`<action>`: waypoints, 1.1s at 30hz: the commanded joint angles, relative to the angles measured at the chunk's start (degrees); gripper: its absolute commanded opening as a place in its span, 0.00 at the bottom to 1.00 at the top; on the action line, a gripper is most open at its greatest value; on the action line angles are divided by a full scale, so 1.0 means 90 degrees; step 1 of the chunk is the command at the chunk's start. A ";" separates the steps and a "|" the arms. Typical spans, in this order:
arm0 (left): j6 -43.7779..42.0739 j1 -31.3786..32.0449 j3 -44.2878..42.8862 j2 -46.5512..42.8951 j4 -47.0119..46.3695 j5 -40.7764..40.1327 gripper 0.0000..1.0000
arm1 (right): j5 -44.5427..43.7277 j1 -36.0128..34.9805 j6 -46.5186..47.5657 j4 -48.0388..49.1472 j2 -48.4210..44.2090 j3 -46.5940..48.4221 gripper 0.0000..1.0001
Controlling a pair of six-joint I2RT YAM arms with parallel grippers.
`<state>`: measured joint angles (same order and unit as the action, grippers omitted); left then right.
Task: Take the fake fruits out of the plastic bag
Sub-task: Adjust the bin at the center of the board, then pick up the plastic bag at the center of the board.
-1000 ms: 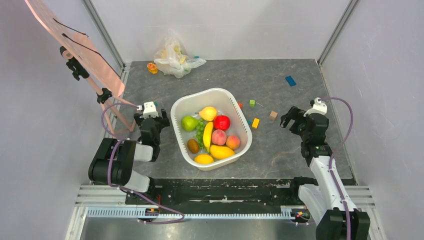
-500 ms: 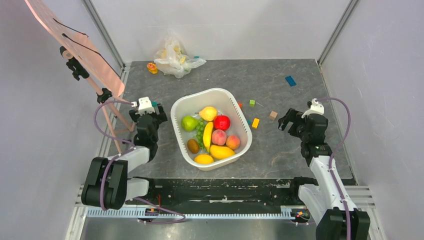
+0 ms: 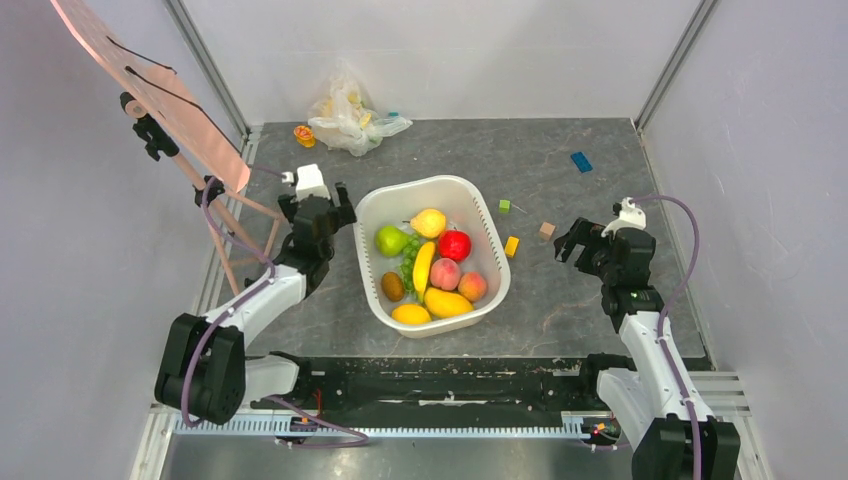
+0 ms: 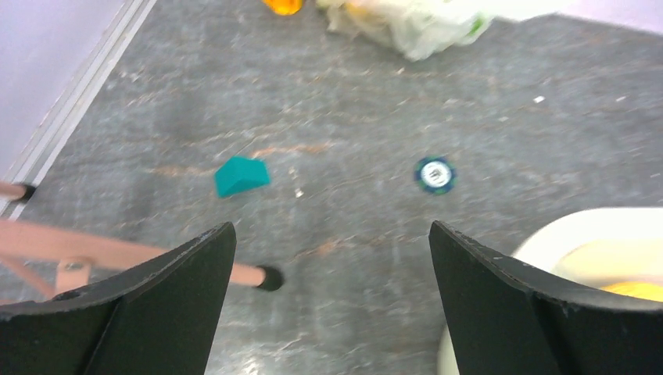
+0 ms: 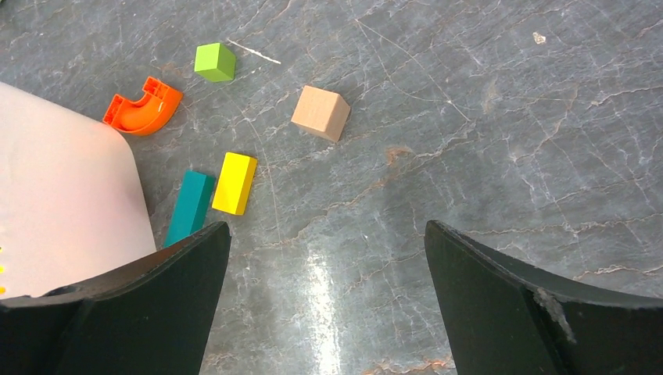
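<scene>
The plastic bag (image 3: 350,118) lies crumpled against the back wall, with yellow shapes showing through it. Its near edge shows at the top of the left wrist view (image 4: 414,23). A small orange-yellow fruit (image 3: 304,135) lies just left of the bag. Several fake fruits fill the white basin (image 3: 405,188), among them a green apple (image 3: 390,240), a red apple (image 3: 454,244) and a banana (image 3: 424,268). My left gripper (image 3: 320,205) (image 4: 332,226) is open and empty at the basin's left rim, well short of the bag. My right gripper (image 3: 580,240) (image 5: 327,225) hovers open and empty right of the basin.
A pink easel (image 3: 150,90) stands at the left; one leg (image 4: 117,254) is close to my left fingers. A teal block (image 4: 241,175) and a round blue disc (image 4: 435,174) lie ahead. Green (image 5: 215,62), wooden (image 5: 320,113), yellow (image 5: 234,183) and orange (image 5: 145,105) blocks lie right of the basin.
My left arm has stretched forward and to the right, toward the back of the table. The basin has shifted slightly right. The right arm has barely moved.
</scene>
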<state>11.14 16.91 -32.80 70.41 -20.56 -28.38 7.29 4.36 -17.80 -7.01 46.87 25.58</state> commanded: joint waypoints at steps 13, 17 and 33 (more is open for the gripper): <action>0.1042 0.0231 -0.3607 0.2929 0.1149 -0.0568 1.00 | 0.0323 0.0014 -0.0182 0.0385 0.0016 -0.0274 0.98; 0.1360 0.0231 -0.4372 0.3662 0.1015 -0.0840 1.00 | 0.0434 0.0013 -0.0262 0.0488 0.0091 -0.0328 0.98; 0.2762 -0.0568 -0.7675 0.6265 0.2477 -0.0536 1.00 | 0.0780 0.0014 -0.0525 0.0728 0.0367 -0.0345 0.98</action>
<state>29.82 14.59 -95.15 122.85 -2.81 -33.98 12.64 4.36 -21.52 -3.20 49.50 22.59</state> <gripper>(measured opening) 0.994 0.979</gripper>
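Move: Out at the back of the board, the plastic bag stands some 28 cm ahead of the left hand, about 3 cm to its right and 9 cm below. The orange toy is some 28 cm ahead, 7 cm to its left and 13 cm down, beside the bag; the fruit-filled bin's middle lies roughly 10 cm back, 22 cm right and 8 cm down. From the right hand the bag is about 38 cm ahead, 43 cm left and 6 cm below. Leaving the bin behind, the left hand sweeps about 22 cm forward to the plastic bag, lifting some 3 cm first and then settling back, and drifting right before easing slightly left. Its wrist turns roughly 13 degrees counter-clockwise while its left side dips; the fingers stay wide open. Meanwhile the empty right hand creeps about 2 cm left and down. ##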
